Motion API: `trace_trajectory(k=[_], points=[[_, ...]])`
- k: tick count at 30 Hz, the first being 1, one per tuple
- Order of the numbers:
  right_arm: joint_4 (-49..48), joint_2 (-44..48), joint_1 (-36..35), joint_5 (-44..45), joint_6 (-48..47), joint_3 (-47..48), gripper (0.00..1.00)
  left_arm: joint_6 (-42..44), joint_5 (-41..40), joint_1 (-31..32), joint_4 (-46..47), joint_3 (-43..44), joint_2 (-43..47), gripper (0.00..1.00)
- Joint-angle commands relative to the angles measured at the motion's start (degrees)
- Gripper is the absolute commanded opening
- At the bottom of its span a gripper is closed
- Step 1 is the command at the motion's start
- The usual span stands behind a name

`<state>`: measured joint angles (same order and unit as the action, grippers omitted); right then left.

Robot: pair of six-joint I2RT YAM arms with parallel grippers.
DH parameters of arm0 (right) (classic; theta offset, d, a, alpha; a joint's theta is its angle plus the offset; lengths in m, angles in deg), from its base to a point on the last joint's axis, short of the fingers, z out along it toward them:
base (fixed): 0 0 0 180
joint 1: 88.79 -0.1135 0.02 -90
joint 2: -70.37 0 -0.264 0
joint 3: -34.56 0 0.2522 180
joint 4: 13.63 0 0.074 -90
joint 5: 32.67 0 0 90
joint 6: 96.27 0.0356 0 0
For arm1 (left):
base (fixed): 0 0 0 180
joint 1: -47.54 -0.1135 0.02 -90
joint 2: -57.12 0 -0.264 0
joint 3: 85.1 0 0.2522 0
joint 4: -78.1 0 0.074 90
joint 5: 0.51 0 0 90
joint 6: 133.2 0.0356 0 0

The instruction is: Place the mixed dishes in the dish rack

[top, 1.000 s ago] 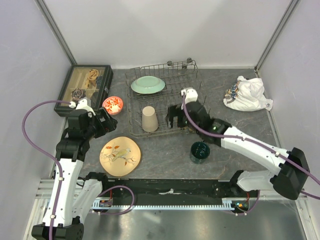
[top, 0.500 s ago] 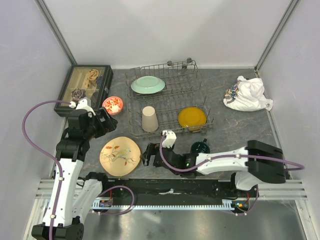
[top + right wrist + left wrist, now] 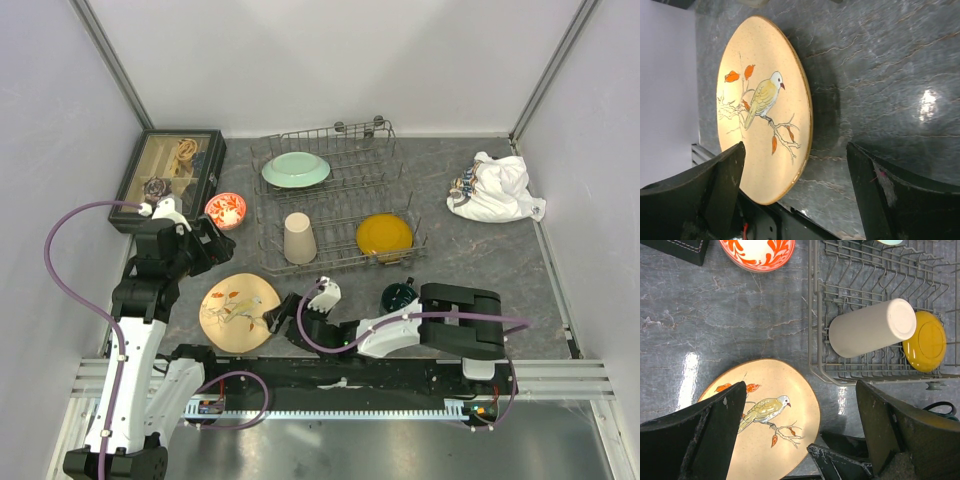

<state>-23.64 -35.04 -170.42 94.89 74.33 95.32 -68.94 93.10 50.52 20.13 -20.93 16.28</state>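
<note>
The dish rack (image 3: pixel 340 262) holds a pale green plate (image 3: pixel 295 169), a yellow plate (image 3: pixel 384 235) and a beige cup (image 3: pixel 299 238). In front of it, the tan bird plate (image 3: pixel 240 312) lies flat on the table. My right gripper (image 3: pixel 288 318) is open and low at the plate's right edge. In the right wrist view that rim (image 3: pixel 805 150) sits between the spread fingers of the right gripper (image 3: pixel 797 185). My left gripper (image 3: pixel 800 425) hangs open above the bird plate (image 3: pixel 765 425), holding nothing. The red-orange bowl (image 3: pixel 226 210) and dark green mug (image 3: pixel 399 298) stand on the table.
A dark glass-topped display box (image 3: pixel 170 175) sits at the back left, close to the bowl. A white cloth bundle (image 3: pixel 497 188) lies at the back right. The table's near rail runs just below the bird plate.
My right arm left the yellow plate in the rack, pulled back and swung left, down to the bird plate's right edge. The left arm has not moved.
</note>
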Motion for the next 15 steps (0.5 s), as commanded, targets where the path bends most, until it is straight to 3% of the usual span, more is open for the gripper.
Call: trace_trajectory(k=[1, 15], points=[[-0.67, -3.75, -0.46, 0.23, 4.83, 1.42, 0.88, 0.95, 1.13, -0.17, 1.05, 2.32, 0.23, 0.96], [1.62, -8.76, -0.29, -0.12, 9.14, 3.27, 0.51, 1.21, 1.22, -0.17, 1.23, 1.97, -0.03, 0.96]])
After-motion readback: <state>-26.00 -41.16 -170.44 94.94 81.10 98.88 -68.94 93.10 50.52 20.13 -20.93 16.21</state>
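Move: Just beside the right hand lies the bird plate: its middle is about 8 cm to the left, 1 cm ahead and 3 cm below, so its right rim is almost at the fingers. The upturned beige cup in the rack stands some 14 cm ahead and 4 cm to the right; the dark green mug is about 26 cm to the right and 2 cm ahead. From the idle left hand, the plate's middle is roughly 8 cm back, 7 cm right and 18 cm down. Easing left towards the plate's right rim, the right hand travels about 2 cm, then sinks some 1.5 cm as its leftward travel dies away. Its nearly wide-open fingers close to a little over half, one over the plate and the other just outside the rim, while the wrist turns only about 5 degrees. Whether a pad touches the rim yet can't be seen. ##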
